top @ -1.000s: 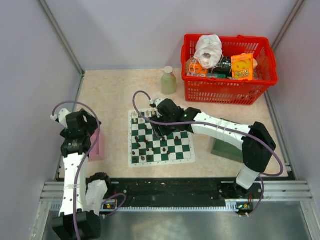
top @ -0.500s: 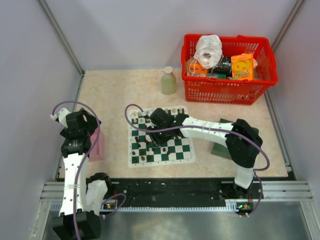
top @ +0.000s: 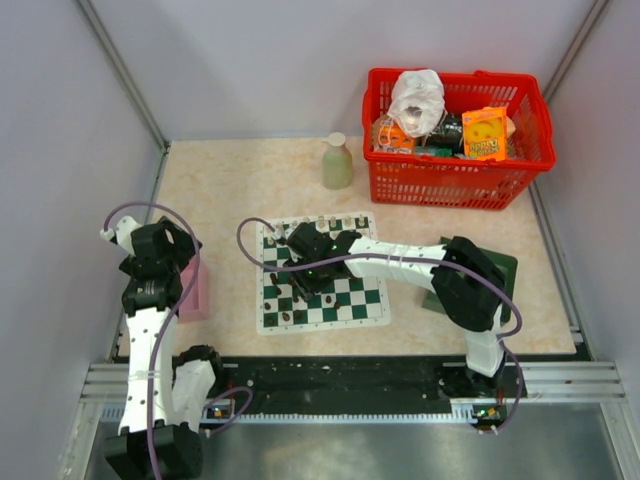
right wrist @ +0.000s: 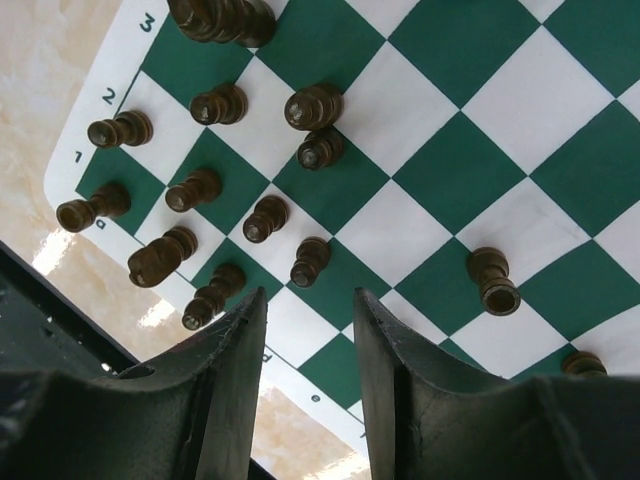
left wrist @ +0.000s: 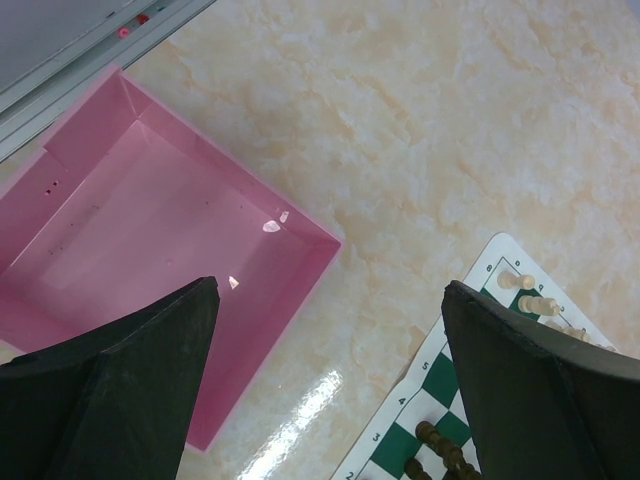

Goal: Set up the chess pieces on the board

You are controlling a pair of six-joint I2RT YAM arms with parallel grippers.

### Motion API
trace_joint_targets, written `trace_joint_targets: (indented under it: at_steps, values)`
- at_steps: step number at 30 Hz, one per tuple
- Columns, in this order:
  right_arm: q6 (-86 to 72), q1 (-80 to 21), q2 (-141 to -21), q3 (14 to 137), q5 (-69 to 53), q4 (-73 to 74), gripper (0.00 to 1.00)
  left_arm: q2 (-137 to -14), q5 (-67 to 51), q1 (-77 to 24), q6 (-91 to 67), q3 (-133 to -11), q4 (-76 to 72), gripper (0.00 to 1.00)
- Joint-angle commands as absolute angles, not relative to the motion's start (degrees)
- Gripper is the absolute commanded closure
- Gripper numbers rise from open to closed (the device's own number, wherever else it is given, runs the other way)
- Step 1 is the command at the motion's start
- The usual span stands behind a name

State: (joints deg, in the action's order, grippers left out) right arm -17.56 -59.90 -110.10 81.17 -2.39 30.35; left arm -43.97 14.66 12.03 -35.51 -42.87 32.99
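The board (top: 372, 300) lies in the middle of the table. Pale chess pieces (top: 330, 222) line its far edge and dark ones (top: 285, 316) crowd its near-left corner. My right gripper (top: 305, 277) hovers over the board's left half. In the right wrist view its jaws (right wrist: 308, 300) stand partly apart with only bare squares (right wrist: 450, 170) between them. Several dark pieces (right wrist: 313, 106) stand just beyond the fingertips, and a lone one (right wrist: 494, 280) stands to the right. My left gripper (left wrist: 330, 290) hangs wide open and empty beside the board's left edge (left wrist: 400, 440).
A pink tray (left wrist: 130, 200) lies under the left gripper, at the table's left edge (top: 195, 290). A red basket (top: 455, 180) of packets stands at the back right, with a pale bottle (top: 337, 162) beside it. A dark green tray (top: 500, 268) lies right of the board under the right arm.
The right arm has come down closer to the board and slightly toward its near side, and its jaws have narrowed. The left arm has not moved.
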Motion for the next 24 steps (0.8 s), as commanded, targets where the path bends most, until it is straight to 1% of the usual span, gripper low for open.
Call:
trace_joint_targets:
  at_steps: [1, 4, 7, 11, 16, 20, 23, 24]
  values:
    - [-16.5, -60.4, -111.7, 84.3, -2.3, 30.2, 0.60, -43.2, 15.6, 12.4, -34.6, -43.3, 30.7, 0.01]
    - [-16.2, -60.5, -112.5, 84.9, -2.3, 30.2, 0.61, -43.2, 15.7, 12.4, -34.6, -43.1, 30.5, 0.01]
    - [-16.1, -60.4, -113.1, 85.4, -2.1, 30.1, 0.66, -43.5, 15.7, 12.4, -34.5, -43.1, 30.5, 0.01]
    - [-15.8, -60.4, -113.9, 85.6, -2.3, 30.1, 0.67, -43.5, 15.7, 12.4, -34.6, -43.1, 30.4, 0.01]
    - [-15.6, -60.5, -113.9, 85.6, -2.0, 30.1, 0.81, -43.7, 15.8, 12.4, -34.6, -42.9, 30.4, 0.01]
    - [-15.6, -60.4, -112.9, 85.5, -1.7, 30.1, 0.85, -43.9, 15.6, 12.5, -34.6, -42.9, 30.3, 0.01]
    - [-15.6, -60.3, -111.6, 85.5, -0.3, 30.2, 0.86, -43.9, 15.8, 12.4, -34.5, -42.9, 30.5, 0.01]
    - [-15.5, -60.4, -111.1, 85.5, 2.0, 30.1, 0.87, -43.9, 15.9, 12.4, -34.5, -42.9, 30.4, 0.01]
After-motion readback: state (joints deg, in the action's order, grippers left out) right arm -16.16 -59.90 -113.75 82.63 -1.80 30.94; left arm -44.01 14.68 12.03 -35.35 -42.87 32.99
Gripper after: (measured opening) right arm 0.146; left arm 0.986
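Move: Beneath the right fingertips stands a dark pawn, practically straight below, its middle about 3 cm down. Another dark pawn stands some 2 cm to the left of it, and one about 4 cm to its right, both about level with it. A dark piece lies roughly 3 cm ahead and 2 cm left of the hand. From the idle left hand the pawn aimed at is about 28 cm to the right, 5 cm back and 15 cm lower. Sinking almost straight down about 2 cm, the right hand brings its half-open fingertips to either side of the dark pawn's head, quickly at first, then easing off. The fingers close most of the remaining way as it slows and pinch the pawn's head, with the wrist keeping its downward slant. ##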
